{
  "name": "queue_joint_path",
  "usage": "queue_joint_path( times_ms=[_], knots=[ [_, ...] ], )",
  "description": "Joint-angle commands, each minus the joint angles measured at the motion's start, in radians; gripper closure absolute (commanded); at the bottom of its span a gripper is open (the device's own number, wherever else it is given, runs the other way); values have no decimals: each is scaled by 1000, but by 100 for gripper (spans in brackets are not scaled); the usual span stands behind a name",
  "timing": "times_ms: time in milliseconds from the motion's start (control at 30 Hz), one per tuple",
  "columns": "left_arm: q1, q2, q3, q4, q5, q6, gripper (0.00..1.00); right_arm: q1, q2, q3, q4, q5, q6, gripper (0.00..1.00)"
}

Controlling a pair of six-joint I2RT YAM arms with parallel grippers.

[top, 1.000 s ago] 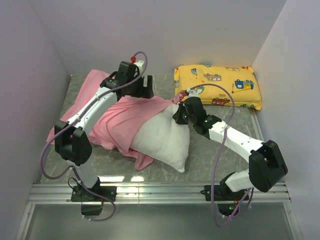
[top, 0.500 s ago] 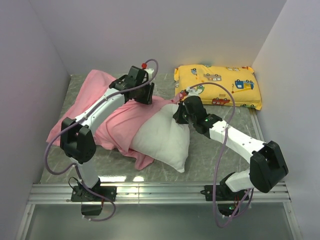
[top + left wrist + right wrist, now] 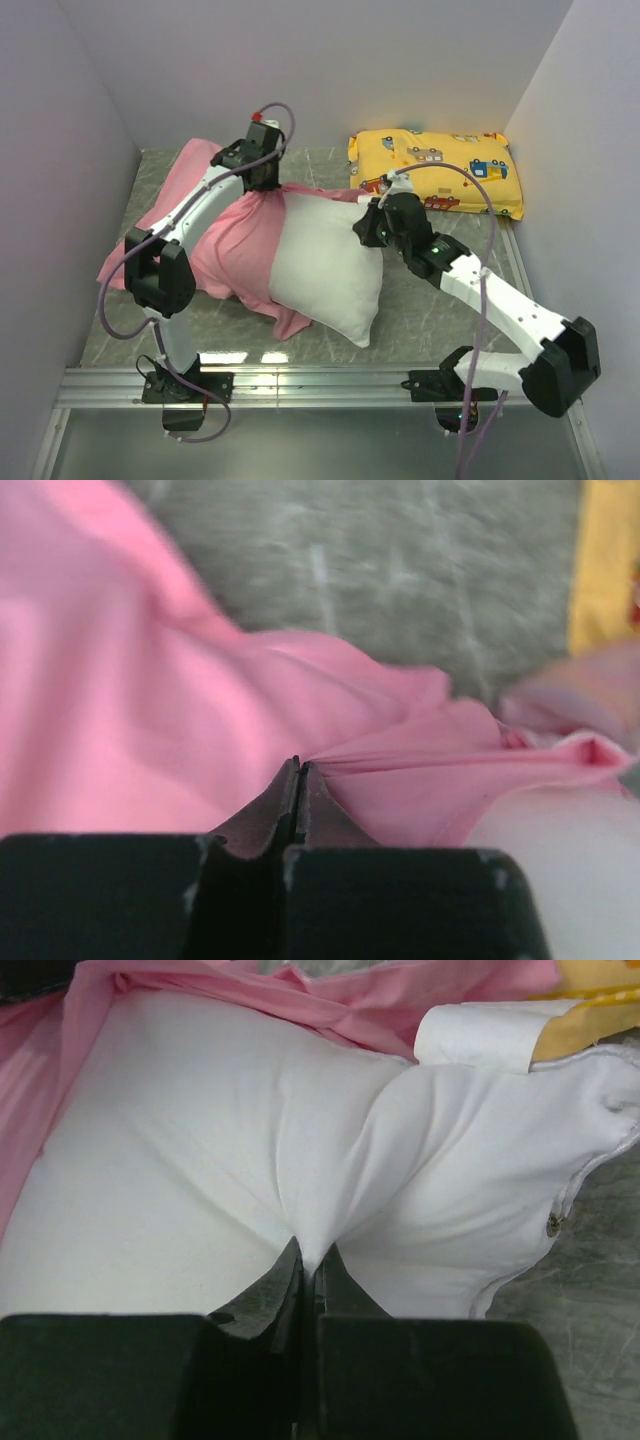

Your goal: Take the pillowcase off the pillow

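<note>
The white pillow [image 3: 325, 265] lies mid-table, its right half bare. The pink pillowcase [image 3: 225, 245] covers its left half and trails to the far left. My left gripper [image 3: 262, 186] is shut on the pillowcase's far edge; in the left wrist view the shut jaws [image 3: 299, 772] pinch a taut fold of the pink pillowcase [image 3: 120, 700]. My right gripper [image 3: 366, 230] is shut on the pillow's far right corner; in the right wrist view its jaws [image 3: 310, 1258] pinch a pleat of the white pillow [image 3: 200, 1150], with the pink pillowcase [image 3: 320, 1005] bunched beyond.
A yellow cartoon-vehicle pillow [image 3: 435, 172] lies at the back right, close to my right gripper; it also shows in the left wrist view [image 3: 605, 565]. Walls close in the left, back and right sides. A metal rail [image 3: 320, 382] runs along the near edge.
My left gripper has pulled the pillowcase's edge back to the far left, baring more of the white pillow. My right arm has stretched out while still holding the pillow's corner.
</note>
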Motion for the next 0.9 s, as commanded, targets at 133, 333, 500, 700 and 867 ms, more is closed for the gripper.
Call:
queue_joint_path(
  times_ms=[133,333,500,700,867],
  knots=[
    [319,-44,-34,91,-249,-114,100,-17,-226,76,-182,190,-53,100],
    [413,-38,-52,162,-140,-132,100,-84,-282,37,-214,224,-67,100],
    [340,-35,-20,186,2,-118,97,-91,-214,-17,-167,190,-51,100],
    [262,-96,-32,206,76,-118,65,-89,-156,-7,-136,176,-54,83],
    [245,-225,-58,234,125,-143,31,-91,-148,13,-139,162,-65,44]
  ],
)
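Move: The pillowcase is already pinched by the left hand at its far edge; its pink bulk centres about 13 cm to that hand's left, 13 cm back and 12 below. The white pillow's bared middle is some 14 cm to that hand's right, 17 back and 11 below. The right hand already grips the pillow, whose middle lies about 8 cm to its left, 7 back and 8 below; the yellow pillow is roughly 20 cm to its right, 15 farther out and 12 below. The pillowcase's pinched edge is pulled left by the left hand, nearly 13 cm and slightly forward, turning some 20 degrees counter-clockwise; the hand then eases back right, opens and rises off. Keeping its pinch on the pillow, the right hand lifts about 5 cm while drawing right and back, then sinks, still going right, and opens over the cloth. ##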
